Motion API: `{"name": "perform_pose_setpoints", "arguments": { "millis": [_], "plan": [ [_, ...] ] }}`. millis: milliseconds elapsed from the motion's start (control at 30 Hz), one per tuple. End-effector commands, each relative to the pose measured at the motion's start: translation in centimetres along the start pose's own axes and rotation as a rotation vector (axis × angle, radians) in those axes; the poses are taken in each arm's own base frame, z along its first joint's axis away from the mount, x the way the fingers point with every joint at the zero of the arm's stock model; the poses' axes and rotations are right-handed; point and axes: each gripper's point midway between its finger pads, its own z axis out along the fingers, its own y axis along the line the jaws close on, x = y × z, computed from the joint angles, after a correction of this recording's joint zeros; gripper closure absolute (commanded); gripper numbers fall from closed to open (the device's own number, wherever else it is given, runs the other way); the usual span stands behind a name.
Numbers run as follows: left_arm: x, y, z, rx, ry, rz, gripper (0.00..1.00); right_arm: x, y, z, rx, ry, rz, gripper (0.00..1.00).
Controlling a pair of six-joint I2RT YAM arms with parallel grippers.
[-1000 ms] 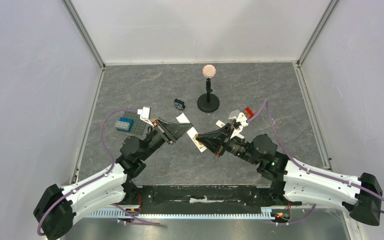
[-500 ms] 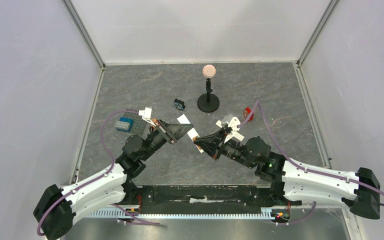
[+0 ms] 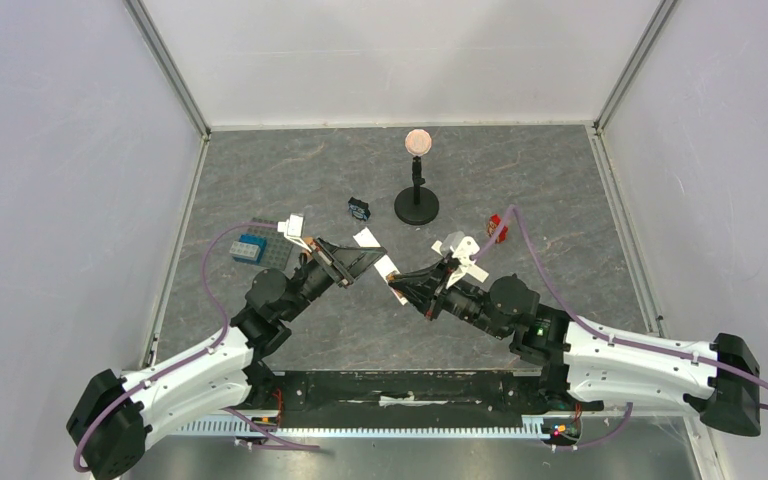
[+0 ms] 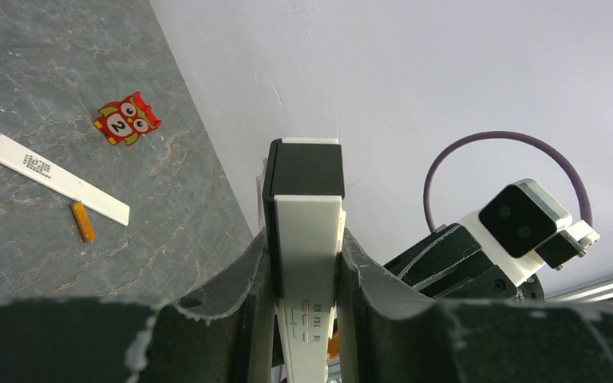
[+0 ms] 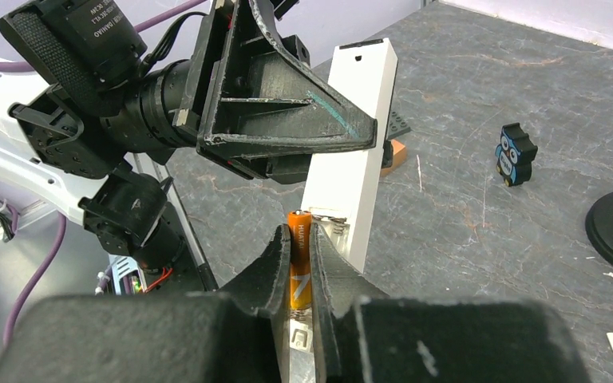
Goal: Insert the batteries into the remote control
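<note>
My left gripper [image 4: 303, 267] is shut on the remote control [image 4: 304, 231], a white bar with a black end, held off the table. In the right wrist view the remote control [image 5: 357, 144] stands tilted, its open battery bay and spring [image 5: 334, 226] facing me. My right gripper [image 5: 300, 239] is shut on an orange battery [image 5: 299, 275], whose tip sits just left of the bay's upper end; whether they touch I cannot tell. Another battery [image 4: 83, 221] lies on the table. From above, the left gripper [image 3: 360, 262] and the right gripper [image 3: 400, 285] meet mid-table.
A white strip [image 4: 60, 178] lies beside the loose battery, with a red owl tile [image 4: 127, 121] farther out. A black stand [image 3: 417, 205], a blue owl figure [image 3: 359, 208] and a blue brick on a grey plate [image 3: 251, 247] sit behind the arms.
My right gripper has turned a little with the battery. The left arm and the remote have stayed still.
</note>
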Motion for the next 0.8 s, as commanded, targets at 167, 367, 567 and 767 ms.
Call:
{"name": "perform_pose_setpoints", "arguments": {
  "millis": [167, 367, 567, 767],
  "plan": [
    [-1.4, -3.3, 0.5, 0.088, -0.039, -0.035, 0.98, -0.1, 0.2, 0.3, 0.0, 0.013, -0.01, 0.88],
    [-1.3, -3.4, 0.6, 0.09, -0.035, -0.035, 0.98, 0.2, -0.1, 0.4, 0.019, 0.031, -0.001, 0.84],
    [-1.1, -3.1, 0.6, 0.081, -0.029, -0.035, 0.98, -0.9, 0.0, 0.3, 0.034, 0.015, 0.038, 0.71],
    [-1.0, -2.7, 0.6, 0.072, -0.025, -0.034, 0.98, -2.7, 0.5, 0.4, 0.033, -0.002, 0.069, 0.63]
  ]
}}
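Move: The remote's open battery bay lies right at the right fingertips, about 1 cm to their left and 1 cm lower, with the pinched battery already in or over its slot. From the right hand, the loose battery on the table is roughly 9 cm ahead, 14 cm right; the white cover strip some 12 cm ahead, 16 cm right; both about 27 cm below. From the left hand, which grips the remote's middle, the bay is about 5 cm back, 2 cm right, 1 cm lower. The right hand, still pinching the orange battery at the bay of the remote, sinks a little over 1 cm onto it while its fingers begin to open, slowly and then fast, letting the battery go and spreading to either side of it, before it lifts back nearly 1 cm. The left hand keeps its grip on the remote throughout, easing down about 1 cm along with the right hand's downward move. ##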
